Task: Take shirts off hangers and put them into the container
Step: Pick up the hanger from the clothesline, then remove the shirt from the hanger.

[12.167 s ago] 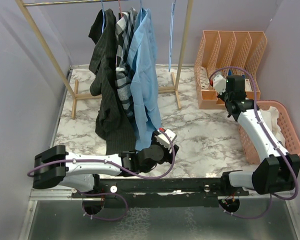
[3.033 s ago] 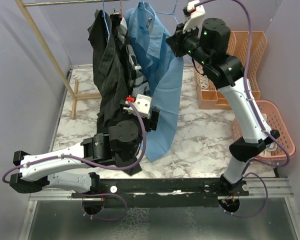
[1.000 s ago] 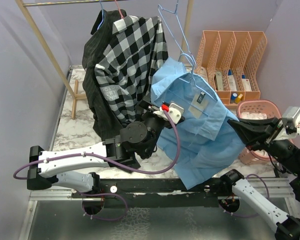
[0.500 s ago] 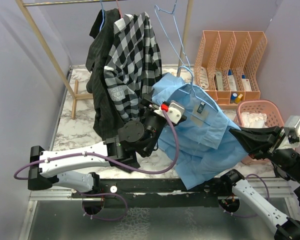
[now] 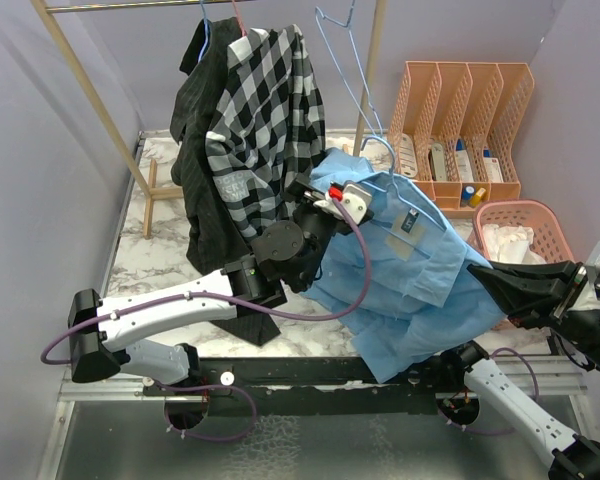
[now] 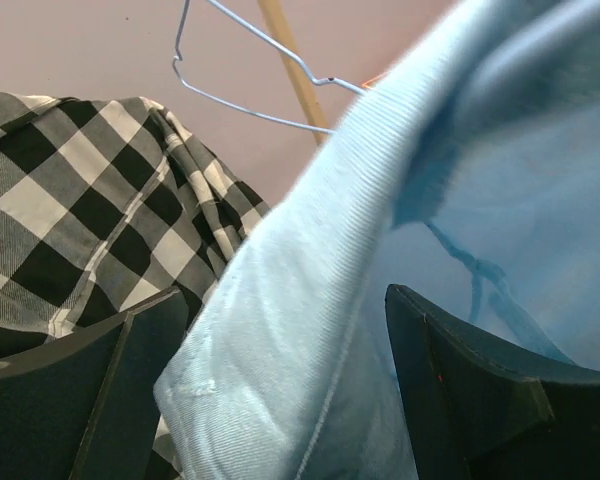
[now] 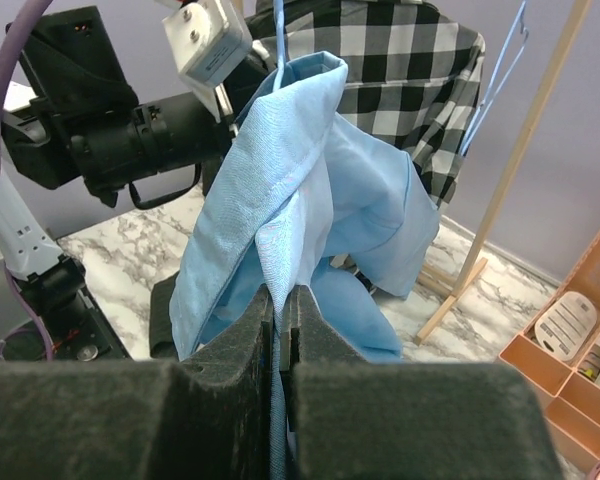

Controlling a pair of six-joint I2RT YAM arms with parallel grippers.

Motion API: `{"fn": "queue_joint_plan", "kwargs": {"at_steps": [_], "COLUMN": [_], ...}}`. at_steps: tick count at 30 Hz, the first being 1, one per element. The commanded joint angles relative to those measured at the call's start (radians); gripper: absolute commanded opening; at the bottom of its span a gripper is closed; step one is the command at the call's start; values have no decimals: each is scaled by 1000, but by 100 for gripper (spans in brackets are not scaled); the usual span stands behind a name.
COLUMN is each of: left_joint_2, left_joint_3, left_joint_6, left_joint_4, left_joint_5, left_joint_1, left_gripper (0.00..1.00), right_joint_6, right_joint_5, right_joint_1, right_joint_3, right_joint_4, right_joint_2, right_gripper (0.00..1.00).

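Note:
The light blue shirt [image 5: 420, 280] hangs off its light blue hanger [image 5: 412, 196] between my two arms. My right gripper [image 5: 477, 268] is shut on a fold of its fabric [image 7: 283, 300]. My left gripper [image 5: 320, 197] is at the collar, open, and the thick collar fold [image 6: 300, 340] lies between its wide-apart fingers [image 6: 480, 400]. The checked shirt [image 5: 265, 110] and the black pinstriped shirt [image 5: 202, 180] hang on the rack at the back left. The pink container [image 5: 525, 206] stands at the right with a white shirt [image 5: 505, 240] in it.
An empty light blue hanger [image 5: 342, 60] dangles from the wooden rack [image 5: 368, 70]. A peach file organizer [image 5: 465, 100] with small items stands behind the container. The rack's feet [image 5: 152, 195] rest on the marble table. Purple walls close in on both sides.
The left gripper has moved up to the blue shirt's collar. The right gripper has moved up and toward the front, still holding the shirt.

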Motion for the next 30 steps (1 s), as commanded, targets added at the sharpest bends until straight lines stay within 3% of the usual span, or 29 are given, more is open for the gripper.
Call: {"fn": "queue_joint_plan", "kwargs": {"at_steps": [1, 4, 12, 19, 21, 23, 30], "left_joint_2": [-2, -9, -26, -70, -83, -95, -131], "left_joint_3": [19, 8, -11, -56, -66, -69, -38], "left_joint_6": [-48, -53, -74, -69, -72, -73, -76], "left_joint_4": [79, 113, 120, 146, 148, 149, 100], "left_joint_5": [72, 107, 166, 165, 166, 151, 120], "left_joint_1": [34, 44, 49, 62, 63, 65, 67], "left_gripper": [82, 77, 40, 35, 21, 0, 0], "right_joint_6": [14, 14, 21, 29, 30, 27, -12], "right_joint_5": [-26, -28, -18, -26, -24, -21, -27], "right_joint_1": [-3, -5, -3, -5, -7, -8, -10], "right_joint_3": [25, 21, 1, -8, -12, -18, -65], "right_joint_4": [20, 18, 20, 20, 20, 19, 8], "right_joint_2": [-7, -8, 5, 23, 26, 33, 50], "right_gripper": [1, 1, 1, 1, 1, 1, 2]}}
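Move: The blue shirt's left-hand shoulder edge already hangs between the left hand's open fingers, only about 1 cm ahead and 1 cm up. Its blue hanger is centred some 8 cm to that hand's right, 3 cm back and 3 cm up; the checkered shirt hangs 12 cm ahead and 12 cm left, the empty hanger about 20 cm ahead, 4 cm right and 8 cm up. From the right hand the shoulder edge lies roughly 19 cm ahead, 20 cm left and 3 cm lower. The left fingers close from wide open to nearly shut, pinching the blue shirt's shoulder edge. As they do, the left hand edges up about 1.5 cm and slightly right, with a small clockwise turn and its left side dipping about 5 degrees, then eases some 2 cm back left. The right hand keeps its pinch on the other shoulder, first still, then carrying it about 1.5 cm forward and down. ##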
